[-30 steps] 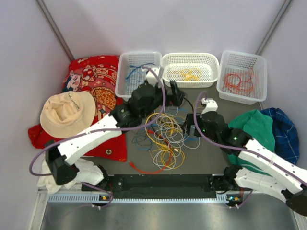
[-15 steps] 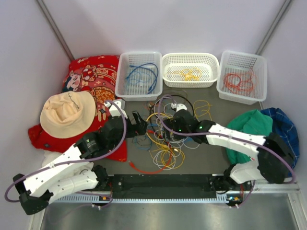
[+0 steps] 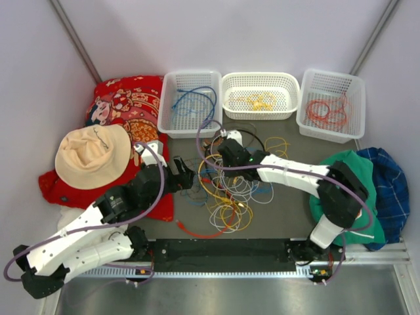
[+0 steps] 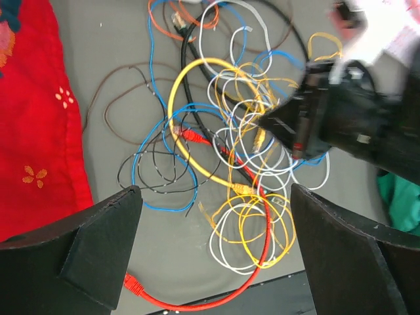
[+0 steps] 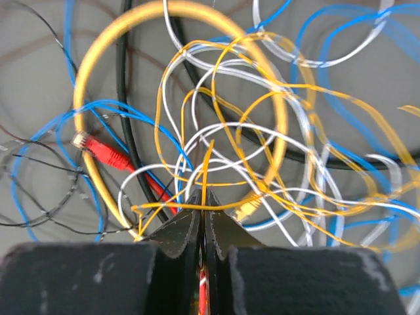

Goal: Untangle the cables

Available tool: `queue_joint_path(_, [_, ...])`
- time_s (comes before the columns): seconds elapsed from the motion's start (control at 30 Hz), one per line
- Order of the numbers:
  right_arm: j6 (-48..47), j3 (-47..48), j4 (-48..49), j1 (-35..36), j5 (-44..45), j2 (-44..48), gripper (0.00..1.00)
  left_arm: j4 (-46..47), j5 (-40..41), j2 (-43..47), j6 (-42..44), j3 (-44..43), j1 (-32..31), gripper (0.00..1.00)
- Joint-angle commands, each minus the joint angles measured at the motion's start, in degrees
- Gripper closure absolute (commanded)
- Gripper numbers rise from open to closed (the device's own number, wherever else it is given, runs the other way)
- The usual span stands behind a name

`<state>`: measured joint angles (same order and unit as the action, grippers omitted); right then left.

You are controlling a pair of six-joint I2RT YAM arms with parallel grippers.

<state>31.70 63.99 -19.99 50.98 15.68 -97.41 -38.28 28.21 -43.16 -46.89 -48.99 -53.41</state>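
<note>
The cables (image 3: 226, 190) lie in a tangled heap of yellow, white, blue, black and red loops in the middle of the table. My right gripper (image 3: 216, 157) reaches in over the heap's far side. In the right wrist view it (image 5: 203, 197) is shut on a thin yellow cable (image 5: 205, 167) that rises from between its fingertips. My left gripper (image 3: 185, 176) hovers at the heap's left edge. It (image 4: 215, 197) is open wide with nothing between its fingers, above a red cable (image 4: 262, 262) with a red plug (image 4: 134, 285).
Three white baskets stand at the back: the left one (image 3: 165, 98) holds a blue cable, the middle one (image 3: 260, 76) a yellow one, the right one (image 3: 359, 105) an orange one. A red cloth (image 3: 125, 111) and a hat (image 3: 92, 154) lie left, green (image 3: 348, 170) and blue (image 3: 387, 177) cloths right.
My left arm drew back from the heap's far side to its left side, still open. My right arm swung left over the heap and shut on a yellow cable.
</note>
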Motion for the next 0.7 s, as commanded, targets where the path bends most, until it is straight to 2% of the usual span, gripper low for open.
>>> queue_joint_path(0.0, [-1.46, 3.24, -2.14, 2.54, 7.08, 14.50, 1.00, 1.53, 2.38, 4.21, -0.22, 1.09, -0.21, 0.01])
queue_joint_path(0.17, [-7.69, 10.43, -5.23, 8.68, 3.84, 30.22, 1.00, 10.22, 0.80, 6.50, 4.70, 3.20, -0.21, 0.01])
queue_joint_path(0.2, [-8.06, 12.11, -6.37, 9.39, 3.22, 31.47, 1.00, 15.12, -0.33, 6.68, 5.84, 3.98, -0.21, 0.01])
queue_joint_path(0.3, [-7.89, 19.67, -14.53, 10.45, 0.84, 32.45, 1.00, 22.26, -3.15, 7.65, 9.35, 5.91, -0.21, 0.01])
queue_joint_path(0.37, [-7.45, 23.01, -19.11, 10.98, 0.67, 32.63, 1.00, 30.70, -5.25, 8.70, 13.31, 7.15, -0.21, 0.01])
queue_joint_path(0.4, [-7.18, 23.63, -20.17, 11.16, 0.75, 33.15, 1.00, 33.77, -6.40, 9.14, 14.80, 8.72, -0.21, 0.01])
queue_joint_path(0.43, [-6.49, 24.25, -21.31, 11.24, 0.58, 33.68, 1.00, 41.02, -7.89, 9.58, 18.21, 9.52, -0.21, 0.01])
queue_joint_path(0.53, [-5.78, 24.69, -22.37, 11.25, 0.31, 35.18, 1.00, 49.86, -13.78, 10.11, 21.83, 11.64, -0.21, 0.01])
queue_joint_path(0.63, [-5.25, 24.87, -23.25, 11.25, 0.31, 35.88, 1.00, 58.91, -20.02, 8.62, 22.54, 12.69, -0.21, 0.01])
queue_joint_path(0.67, [-5.16, 24.96, -23.52, 11.25, 0.23, 35.97, 1.00, 64.85, -22.12, 7.66, 22.72, 13.91, -0.21, 0.01])
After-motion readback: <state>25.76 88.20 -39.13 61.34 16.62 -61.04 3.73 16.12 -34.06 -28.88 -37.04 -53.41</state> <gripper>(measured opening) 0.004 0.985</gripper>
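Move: The right fingers are already shut on a thin yellow cable just above the tangle, whose middle lies about 4 cm below and 2 cm back from that hand. The red plug lies 7 cm to its left, level with it; a yellow plug sits 2 cm ahead and 2 cm to its right. The small yellow-and-white coils are some 15 cm back. From the open left hand, the held strand is about 8 cm ahead, 13 cm right and 17 cm below. Keep the right fingers shut on the yellow cable and pull it fast and steeply up out of the tangle, some 35 cm, drawing back about 10 cm and slightly right as you rise, and ease off at the top. Meanwhile raise the open, empty left gripper about 10 cm, drifting right, and tip its fingers up while swinging them clockwise. ##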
